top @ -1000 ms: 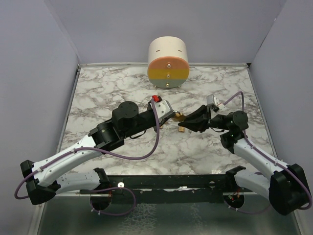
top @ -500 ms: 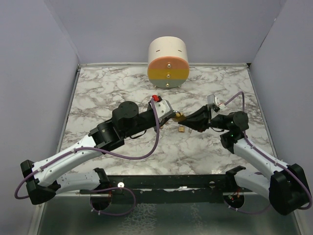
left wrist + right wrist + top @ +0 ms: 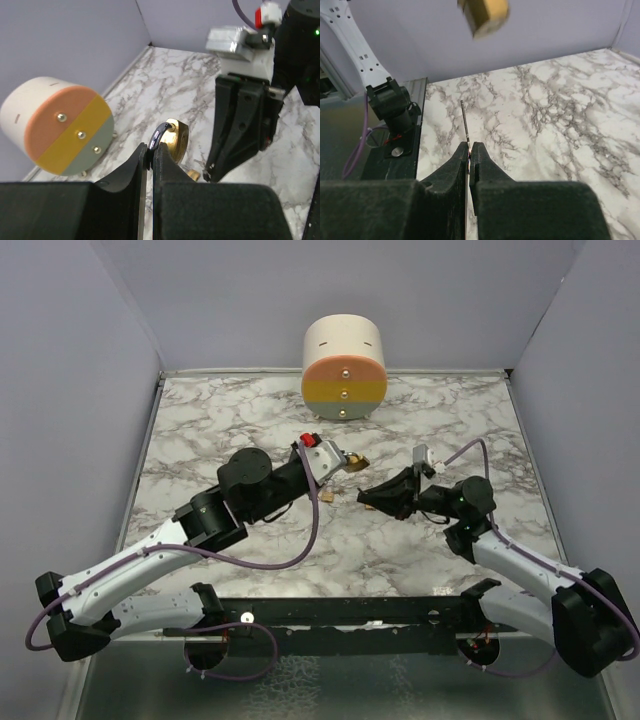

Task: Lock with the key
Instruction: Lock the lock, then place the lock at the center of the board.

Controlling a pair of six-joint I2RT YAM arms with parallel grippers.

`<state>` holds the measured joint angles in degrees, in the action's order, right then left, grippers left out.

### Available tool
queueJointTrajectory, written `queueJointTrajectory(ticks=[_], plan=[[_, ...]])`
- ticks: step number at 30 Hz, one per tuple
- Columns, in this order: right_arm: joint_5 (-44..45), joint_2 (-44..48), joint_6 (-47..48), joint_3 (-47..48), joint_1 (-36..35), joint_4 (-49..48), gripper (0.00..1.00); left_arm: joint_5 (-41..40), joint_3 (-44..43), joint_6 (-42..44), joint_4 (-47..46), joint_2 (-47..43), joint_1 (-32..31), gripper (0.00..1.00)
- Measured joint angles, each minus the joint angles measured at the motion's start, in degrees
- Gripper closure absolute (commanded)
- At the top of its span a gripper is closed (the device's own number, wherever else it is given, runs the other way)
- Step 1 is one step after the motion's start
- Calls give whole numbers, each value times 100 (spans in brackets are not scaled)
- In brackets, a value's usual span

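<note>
My left gripper (image 3: 345, 459) is shut on the steel shackle (image 3: 158, 136) of a brass padlock (image 3: 176, 141), which it holds above the table. In the right wrist view the padlock (image 3: 484, 14) hangs high, beyond the key's tip. My right gripper (image 3: 364, 496) is shut on the key (image 3: 465, 125), a thin blade seen edge-on that sticks out ahead of the fingertips (image 3: 469, 145). From the left wrist view, a small brass-coloured piece on the table shows near the right gripper's tip, below and right of the padlock, apart from it.
A cream cylinder with an orange, yellow and grey face (image 3: 344, 368) stands at the back of the marble table (image 3: 220, 430). A small tan piece (image 3: 327, 494) lies beneath the left gripper. Grey walls close in both sides and the back. A black rail (image 3: 340, 612) runs along the near edge.
The right gripper shut on the key and shifted left and toward me. The left gripper carried the padlock a little farther back and left.
</note>
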<state>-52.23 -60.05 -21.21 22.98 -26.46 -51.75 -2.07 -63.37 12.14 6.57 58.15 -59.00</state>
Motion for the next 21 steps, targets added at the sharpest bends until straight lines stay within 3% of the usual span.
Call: queueJointTrajectory(ticks=[10,12,18,21], plan=[[662,-142,184,-195,-286,334,98,-874,-424,280,186,-107,140,100],[925,-87,258,-192,-295,511,98,-918,-306,151,323,-66,522,100],[1714,-37,424,-70,-339,1021,98,-240,511,-332,828,269,2564,100],[2017,-50,450,24,-361,1178,98,223,501,-367,1213,789,2931,100]])
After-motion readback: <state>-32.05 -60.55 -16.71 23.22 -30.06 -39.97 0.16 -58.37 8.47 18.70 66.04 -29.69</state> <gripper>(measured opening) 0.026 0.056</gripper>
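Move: Ahead and to the left of the left hand, about 12 cm each way and some 35 cm below, lies the bare marble that the held large padlock is taken towards; the left small padlock is roughly 13 cm ahead and 4 cm left, the right small one 10 cm ahead and 6 cm right, both equally low. From the key-holding right hand, the right small padlock is about 11 cm ahead, 3 cm right, and the left one 13 cm ahead, 7 cm left, both some 24 cm down. Carrying the large padlock by its shackle, the left hand lifts a few centimetres, then sweeps forward and left about 12 cm each way while plunging some 18 cm from its peak towards the open marble; its fingers swing counter-clockwise and tip downward. Still pinching the key, the right hand sinks about 3 cm, then eases 4 or 5 cm forward, turning clockwise. ##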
